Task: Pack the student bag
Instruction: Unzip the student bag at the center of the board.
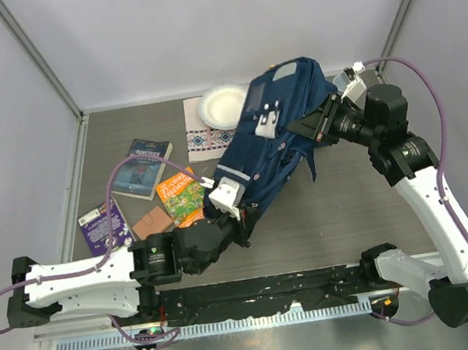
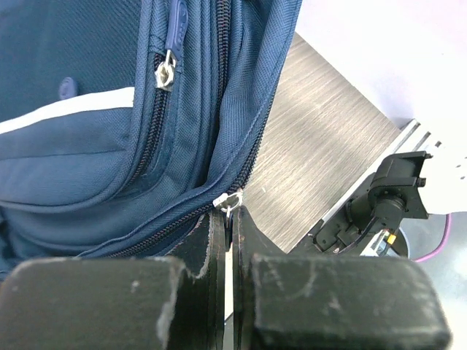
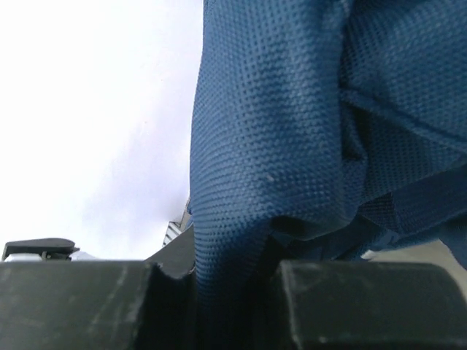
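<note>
The student bag (image 1: 277,139), a navy backpack with white stripes, is held up stretched diagonally above the middle of the table. My left gripper (image 1: 237,213) is at its near-left end, shut on a silver zipper pull (image 2: 230,200) at the end of a closed zip. My right gripper (image 1: 312,127) is at the bag's right side, shut on a fold of the navy fabric (image 3: 241,219), which fills the gap between the jaws and hangs up out of them.
Left of the bag lie a dark book (image 1: 141,169), a purple book (image 1: 103,225), an orange-green book (image 1: 180,193) and a brown card (image 1: 152,224). A white plate (image 1: 223,105) and an embroidered cloth (image 1: 205,138) sit behind. Enclosure walls ring the table.
</note>
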Robot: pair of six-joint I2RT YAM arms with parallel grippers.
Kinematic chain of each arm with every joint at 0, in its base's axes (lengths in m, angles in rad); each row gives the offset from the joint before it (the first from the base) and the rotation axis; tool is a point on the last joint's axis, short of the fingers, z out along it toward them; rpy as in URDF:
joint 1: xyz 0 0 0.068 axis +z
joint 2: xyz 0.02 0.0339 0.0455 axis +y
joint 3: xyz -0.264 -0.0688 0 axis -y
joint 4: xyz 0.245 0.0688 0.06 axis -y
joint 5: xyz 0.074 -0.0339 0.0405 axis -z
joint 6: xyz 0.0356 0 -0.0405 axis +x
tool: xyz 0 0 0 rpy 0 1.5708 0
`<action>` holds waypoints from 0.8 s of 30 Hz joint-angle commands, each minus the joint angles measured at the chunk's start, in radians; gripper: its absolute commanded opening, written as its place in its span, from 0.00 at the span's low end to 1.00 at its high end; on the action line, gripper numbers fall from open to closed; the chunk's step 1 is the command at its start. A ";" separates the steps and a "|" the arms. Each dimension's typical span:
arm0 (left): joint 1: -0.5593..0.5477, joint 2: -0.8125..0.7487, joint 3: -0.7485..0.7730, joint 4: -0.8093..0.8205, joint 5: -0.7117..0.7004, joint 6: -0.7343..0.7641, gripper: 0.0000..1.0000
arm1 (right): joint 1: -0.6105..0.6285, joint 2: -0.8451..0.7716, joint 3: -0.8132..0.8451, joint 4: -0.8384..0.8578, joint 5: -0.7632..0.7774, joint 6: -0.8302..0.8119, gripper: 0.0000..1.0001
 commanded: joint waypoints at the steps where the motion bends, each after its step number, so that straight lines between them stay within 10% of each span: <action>1: 0.002 -0.022 -0.021 0.000 -0.006 0.061 0.00 | -0.005 -0.041 -0.013 0.370 -0.102 0.028 0.01; 16: 0.002 0.354 -0.080 0.249 0.101 -0.187 0.00 | -0.119 0.133 -0.291 0.034 0.271 -0.251 0.01; 24: 0.008 0.502 -0.003 0.218 0.076 -0.272 0.00 | -0.166 0.146 -0.309 -0.105 0.399 -0.276 0.74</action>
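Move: The student bag hangs lifted between both hands, its middle about 17 cm ahead of the left hand, 10 cm right and slightly above; from the right hand it is about 2 cm ahead, 10 cm left and 6 cm lower. The orange book lies about 12 cm ahead, 16 cm left and 26 cm below the left hand. From the right hand, the plate is about 23 cm ahead, 20 cm left and 31 cm down. Down and somewhat to the right go both hands, lowering the held student bag towards the table: the right sinks about 24 cm, the left 16 cm. The left keeps its closed pinch on the zip pull at the bag's near edge; the right tips some 30 degrees downward and rolls, then spreads its fingers around the bunched fabric near the end. ##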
